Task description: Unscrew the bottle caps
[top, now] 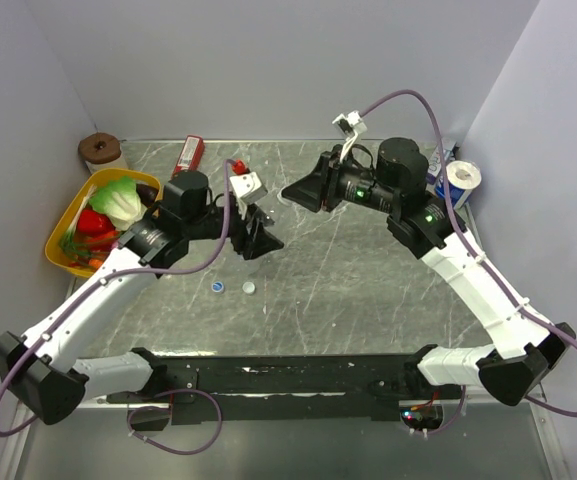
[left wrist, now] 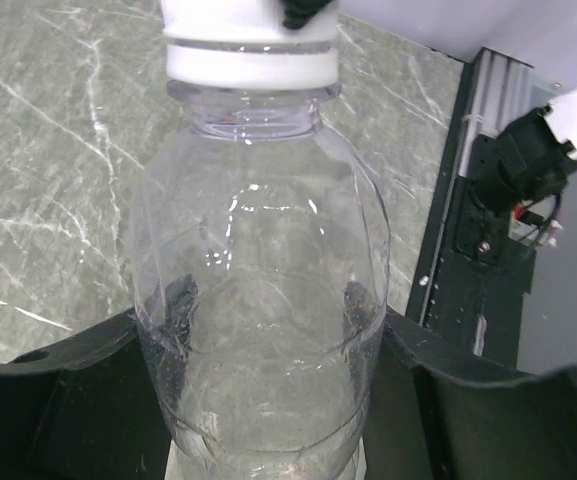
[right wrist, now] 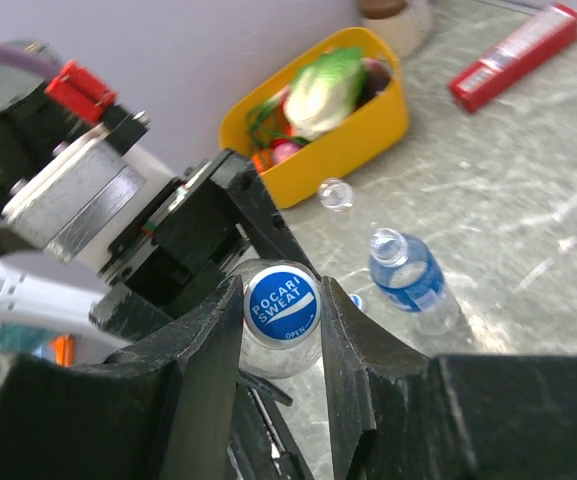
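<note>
A clear bottle [left wrist: 258, 300] sits between the fingers [left wrist: 68, 375] of my left gripper [left wrist: 258, 380], which is shut on its body. Its blue and white cap [right wrist: 282, 303] reads POCARI SWEAT, and my right gripper [right wrist: 282, 312] is shut on it, one finger [right wrist: 208, 340] pressing each side. From above, the left gripper [top: 260, 238] and right gripper [top: 290, 193] meet near the table's middle. A blue-labelled bottle [right wrist: 408, 275] stands open on the table, with another clear bottle [right wrist: 335, 193] beyond it. Two loose caps [top: 217, 289] [top: 250, 288] lie near the left arm.
A yellow basket [top: 60, 232] of vegetables stands at the left edge. A red box [top: 189, 153] and a brown roll [top: 101, 150] lie at the back left. A toilet roll [top: 462, 182] sits at the back right by the wall.
</note>
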You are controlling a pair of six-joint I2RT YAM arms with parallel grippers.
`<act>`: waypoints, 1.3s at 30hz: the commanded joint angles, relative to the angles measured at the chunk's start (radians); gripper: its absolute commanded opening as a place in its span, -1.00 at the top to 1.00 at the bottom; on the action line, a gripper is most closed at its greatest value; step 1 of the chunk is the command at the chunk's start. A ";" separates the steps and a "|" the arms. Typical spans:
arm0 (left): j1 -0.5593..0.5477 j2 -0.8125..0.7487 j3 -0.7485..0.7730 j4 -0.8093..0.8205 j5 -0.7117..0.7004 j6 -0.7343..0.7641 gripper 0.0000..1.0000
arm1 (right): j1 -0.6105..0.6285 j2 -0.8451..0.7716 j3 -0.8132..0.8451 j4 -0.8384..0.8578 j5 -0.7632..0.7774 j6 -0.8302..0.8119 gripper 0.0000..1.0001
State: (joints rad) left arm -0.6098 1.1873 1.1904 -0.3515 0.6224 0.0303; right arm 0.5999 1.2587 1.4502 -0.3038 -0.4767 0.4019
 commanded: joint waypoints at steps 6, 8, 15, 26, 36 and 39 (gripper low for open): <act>0.027 -0.106 0.006 0.023 0.376 0.095 -0.13 | -0.014 -0.050 -0.091 0.155 -0.333 -0.152 0.52; 0.031 -0.101 0.021 -0.013 0.410 0.108 -0.11 | -0.015 -0.048 -0.097 0.173 -0.400 -0.169 0.52; 0.065 -0.114 0.046 -0.017 0.623 0.111 -0.09 | -0.020 -0.051 -0.119 0.218 -0.552 -0.184 0.53; 0.091 -0.098 0.049 0.052 0.904 0.027 -0.11 | -0.018 -0.050 -0.090 0.131 -0.608 -0.278 0.41; 0.091 -0.084 0.072 -0.093 0.599 0.143 -0.13 | -0.058 -0.126 -0.140 0.210 -0.525 -0.207 -0.99; 0.090 -0.094 0.037 -0.031 0.470 0.094 -0.20 | -0.109 -0.162 -0.166 0.288 -0.539 -0.114 -0.99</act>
State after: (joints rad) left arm -0.5167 1.1103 1.2335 -0.4374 1.2434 0.1154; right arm 0.5392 1.1706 1.2968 -0.1402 -1.0260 0.1764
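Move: The left hand holds the clear bottle by its body. Its cap, already between the right hand's fingers, sits about 9 cm above the left hand, some 5 cm to its right and 3 cm ahead. Down on the table, about 30 cm below the left hand and roughly 2 cm ahead, lie the white loose cap 5 cm to the left and the blue loose cap 12 cm to the left. The blue-label bottle stands 10 cm ahead, 8 cm left. With the right fingers still pinching the cap and the left still gripping the bottle body, both hands draw back together about 10 cm, the left turning some 30 degrees clockwise, the right about 35 counter-clockwise. Then the right opens wide, lets go of the cap and sinks a little while easing forward, as the left lifts the bottle slightly. ##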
